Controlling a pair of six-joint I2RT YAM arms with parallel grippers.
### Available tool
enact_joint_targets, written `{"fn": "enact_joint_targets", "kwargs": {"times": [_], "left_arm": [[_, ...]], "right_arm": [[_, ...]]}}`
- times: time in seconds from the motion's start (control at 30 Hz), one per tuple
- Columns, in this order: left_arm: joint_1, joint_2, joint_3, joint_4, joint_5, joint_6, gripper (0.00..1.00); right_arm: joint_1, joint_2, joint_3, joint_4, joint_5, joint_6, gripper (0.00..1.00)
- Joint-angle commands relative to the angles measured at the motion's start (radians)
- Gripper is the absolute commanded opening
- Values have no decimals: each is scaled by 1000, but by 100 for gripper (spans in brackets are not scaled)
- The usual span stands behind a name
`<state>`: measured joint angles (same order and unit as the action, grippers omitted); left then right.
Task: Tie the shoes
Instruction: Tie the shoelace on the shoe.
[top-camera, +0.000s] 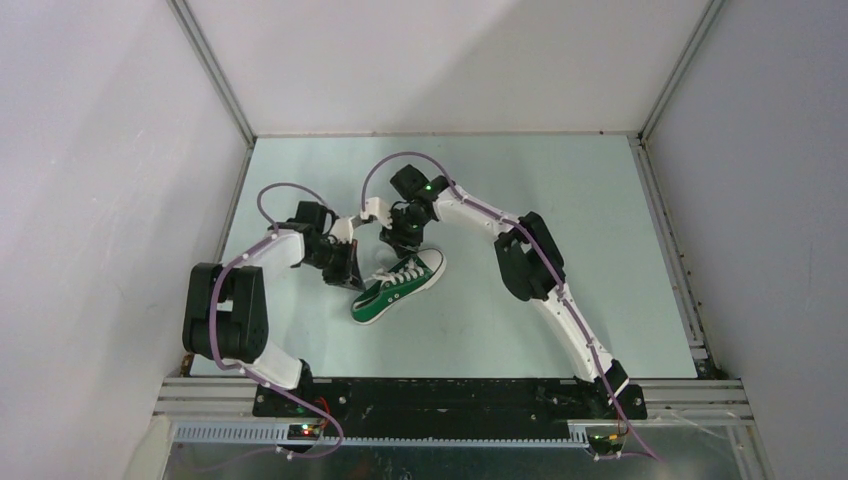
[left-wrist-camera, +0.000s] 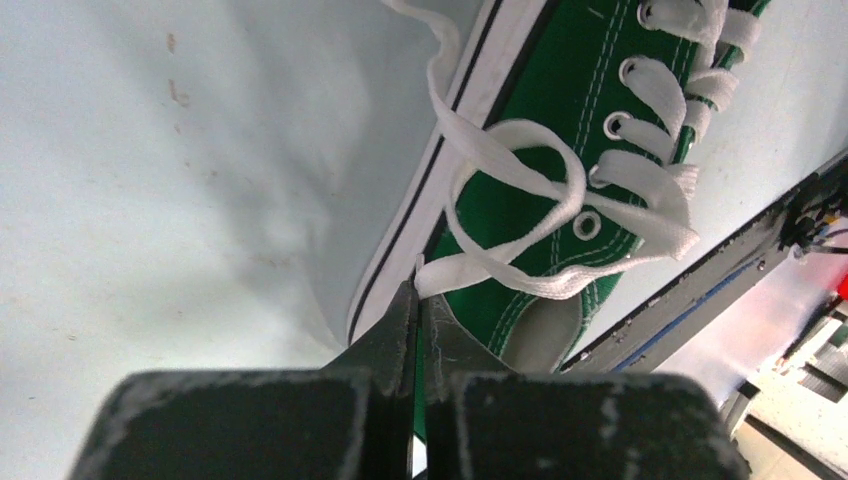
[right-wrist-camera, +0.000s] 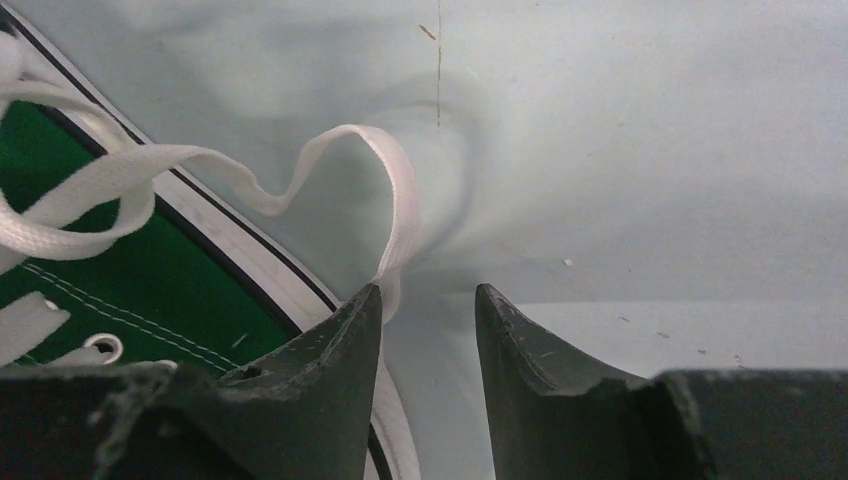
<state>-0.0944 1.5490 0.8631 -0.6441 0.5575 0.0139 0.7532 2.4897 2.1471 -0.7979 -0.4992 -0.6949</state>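
The green shoe (top-camera: 398, 288) stands on its sole on the pale table, toe toward the right arm, its white laces loose. My left gripper (top-camera: 350, 272) is at the shoe's heel end. In the left wrist view this gripper (left-wrist-camera: 418, 290) is shut on a white lace (left-wrist-camera: 520, 190) that loops over the green side (left-wrist-camera: 500, 215) near the eyelets. My right gripper (top-camera: 405, 243) hovers over the shoe's far edge. In the right wrist view it (right-wrist-camera: 428, 295) stands open; another lace strand (right-wrist-camera: 400, 200) arches off the shoe (right-wrist-camera: 90, 280) and drops along the inside of the left finger (right-wrist-camera: 345, 340), unpinched.
White walls enclose the table (top-camera: 560, 200) on the left, back and right. A black and metal rail (top-camera: 450, 395) carrying both arm bases runs along the near edge. The two wrists are close together above the shoe.
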Motion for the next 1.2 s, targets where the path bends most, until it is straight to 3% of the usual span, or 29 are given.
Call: {"fn": "enact_joint_targets", "kwargs": {"times": [0.0,0.1,0.3,0.57,0.77,0.87,0.93,0.97,1.0,1.17], "left_arm": [[5,1,8,72,4,-6,0],[5,0,2,73,10,-6,0],[9,4,-3,75,17,-6,0],[10,-20,-13,72,8,-7,0],[10,-25,-19,72,8,-7,0],[10,-19,-16,73,8,-7,0],[15,-14,-12,73,12,-7,0],[16,-10,-9,73,12,-6,0],[19,-8,-3,72,13,-7,0],[23,-16,26,74,31,3,0]], "right_arm": [[4,-38,9,-29,-54,102,42],[-36,-126,-54,71,-170,225,43],[-13,-156,-133,136,-184,230,46],[44,-88,-131,182,114,295,47],[61,-83,-153,218,261,349,40],[64,-80,-164,210,287,352,31],[63,-84,-192,208,285,348,20],[60,-91,-208,205,268,337,6],[57,-98,-212,198,262,333,2],[-27,-229,-203,194,220,355,0]]}}
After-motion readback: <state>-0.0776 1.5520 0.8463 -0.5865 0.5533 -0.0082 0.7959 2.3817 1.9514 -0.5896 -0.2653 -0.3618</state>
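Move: The loose white lace end arches up right at the right hand's open fingertips, about 1 cm back and 1 cm left of the point between them. From that hand the shoe's middle is some 8 cm back and 1 cm left, and the loose knot 7 cm back and 5 cm left, 3 cm higher. For the left hand, still pinching the other lace end, the loose end lies roughly 8 cm ahead and 9 cm right, a little lower. The right hand lifts about 2.5 cm while drawing some 2 cm back towards the shoe, fingers still open, then sinks and comes forward again almost to where it began, turning nearly 20 degrees clockwise on the way, and over the last stretch it shuts its fingers on the loose lace near its end. The left hand keeps its shut grip on the other lace end beside the shoe's collar, easing only about 1 cm forward. ##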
